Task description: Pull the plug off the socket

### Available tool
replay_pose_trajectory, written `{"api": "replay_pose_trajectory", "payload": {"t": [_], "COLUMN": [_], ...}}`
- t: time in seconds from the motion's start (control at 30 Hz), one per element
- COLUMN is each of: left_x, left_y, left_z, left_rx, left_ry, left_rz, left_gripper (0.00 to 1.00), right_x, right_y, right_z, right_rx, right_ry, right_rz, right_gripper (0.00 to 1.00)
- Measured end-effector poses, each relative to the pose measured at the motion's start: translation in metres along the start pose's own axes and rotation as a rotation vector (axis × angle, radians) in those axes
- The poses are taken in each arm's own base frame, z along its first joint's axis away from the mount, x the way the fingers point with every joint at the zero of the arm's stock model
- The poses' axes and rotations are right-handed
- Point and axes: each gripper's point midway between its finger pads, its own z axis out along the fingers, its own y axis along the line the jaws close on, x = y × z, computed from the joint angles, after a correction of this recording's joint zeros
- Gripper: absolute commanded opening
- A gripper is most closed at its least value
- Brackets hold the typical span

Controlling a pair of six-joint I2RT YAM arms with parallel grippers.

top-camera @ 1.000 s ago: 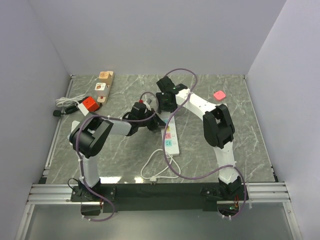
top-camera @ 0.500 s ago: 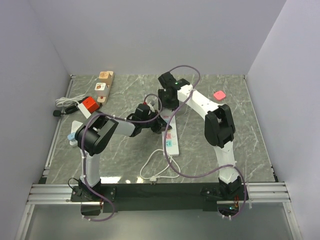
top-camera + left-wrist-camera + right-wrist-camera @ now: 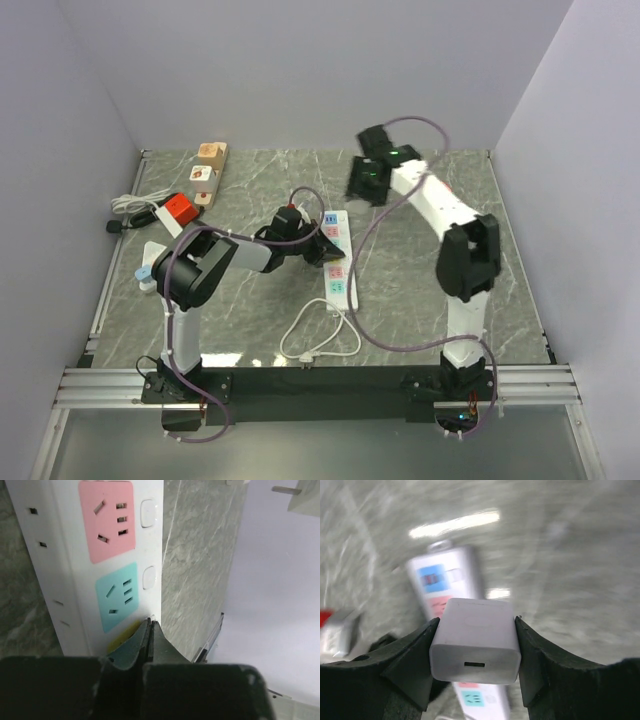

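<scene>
The plug [image 3: 475, 637], a white charger block with a small port facing the camera, sits clamped between the fingers of my right gripper [image 3: 475, 630]. In the top view that gripper [image 3: 362, 183] hangs in the air behind and to the right of the white power strip [image 3: 340, 275], and the plug is hidden in it. My left gripper [image 3: 322, 250] is shut and empty. Its tips [image 3: 150, 621] press down on the strip [image 3: 75, 555] by the teal socket [image 3: 117, 596], below the pink socket [image 3: 106, 515].
The strip's white cord [image 3: 318, 340] loops toward the near edge. At the far left lie a wooden strip [image 3: 210, 170], a red block [image 3: 180, 208], a small black plug [image 3: 114, 226] and another white strip [image 3: 152, 262]. A pink object [image 3: 438, 190] lies far right.
My right gripper has lifted off the far end of the power strip and swung back and to the right with the white plug. The left gripper stays pressed on the strip.
</scene>
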Motion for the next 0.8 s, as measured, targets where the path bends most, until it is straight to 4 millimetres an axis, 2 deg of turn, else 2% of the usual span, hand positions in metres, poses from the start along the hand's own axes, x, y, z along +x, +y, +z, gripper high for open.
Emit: {"api": "replay_pose_trajectory", "payload": {"t": [0.07,0.2,0.27,0.3,0.4,0.53,0.67,0.8], "left_x": [-0.001,-0.006,-0.011,-0.014,-0.025,-0.032,-0.032,-0.026], "left_y": [-0.001,-0.003,-0.010,-0.014,-0.036,-0.061,-0.069,-0.062], "left_z": [-0.002,-0.007,-0.008,-0.009,-0.014,-0.025,-0.032,-0.037], "left_rx": [-0.024,-0.097,-0.115,-0.117,-0.100,-0.062,-0.053,-0.066], "left_ry": [0.000,-0.002,-0.002,-0.005,-0.023,-0.048,-0.054,-0.046], "left_rz": [0.008,0.041,0.061,0.071,0.114,0.149,0.160,0.153], "left_gripper": [0.01,0.01,0.01,0.01,0.01,0.01,0.01,0.01], "right_x": [-0.007,-0.019,-0.016,-0.012,0.007,0.036,0.043,0.044], "right_y": [-0.047,-0.161,-0.203,-0.217,-0.232,-0.231,-0.227,-0.236], "right_z": [-0.007,-0.028,-0.033,-0.032,-0.017,0.003,0.015,0.026], "right_rx": [0.043,0.112,0.138,0.138,0.093,0.027,-0.046,-0.088], "right_ry": [-0.015,-0.102,-0.127,-0.125,-0.081,0.021,0.057,0.070], "right_rz": [0.115,0.431,0.555,0.609,0.713,0.799,0.877,0.979], "right_gripper": [0.00,0.00,0.00,0.00,0.00,0.00,0.00,0.00]}}
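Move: The right hand, holding a white plug, heads for the plugs already set aside: the nearer one, also white, lies about 23 cm to its right, 3 cm farther out and some 13 cm below. The pink plug is about 21 cm right and 9 cm farther out. The power strip's middle lies roughly 9 cm back and 4 cm left. The left fingertips are on the strip, its middle 1 cm ahead, 1 cm right and 3 cm below; the set-aside white plug is about 14 cm ahead and 28 cm right. The left hand's shut fingers come off the strip and rise about 8 cm, easing slightly forward. The right keeps its grip on the plug and swings fast some 22 cm right, then sinks about 10 cm while drawing back 5 towards bare table on the near side of the white plug, turning about 45 degrees clockwise and tilting the fingertips leftward. ##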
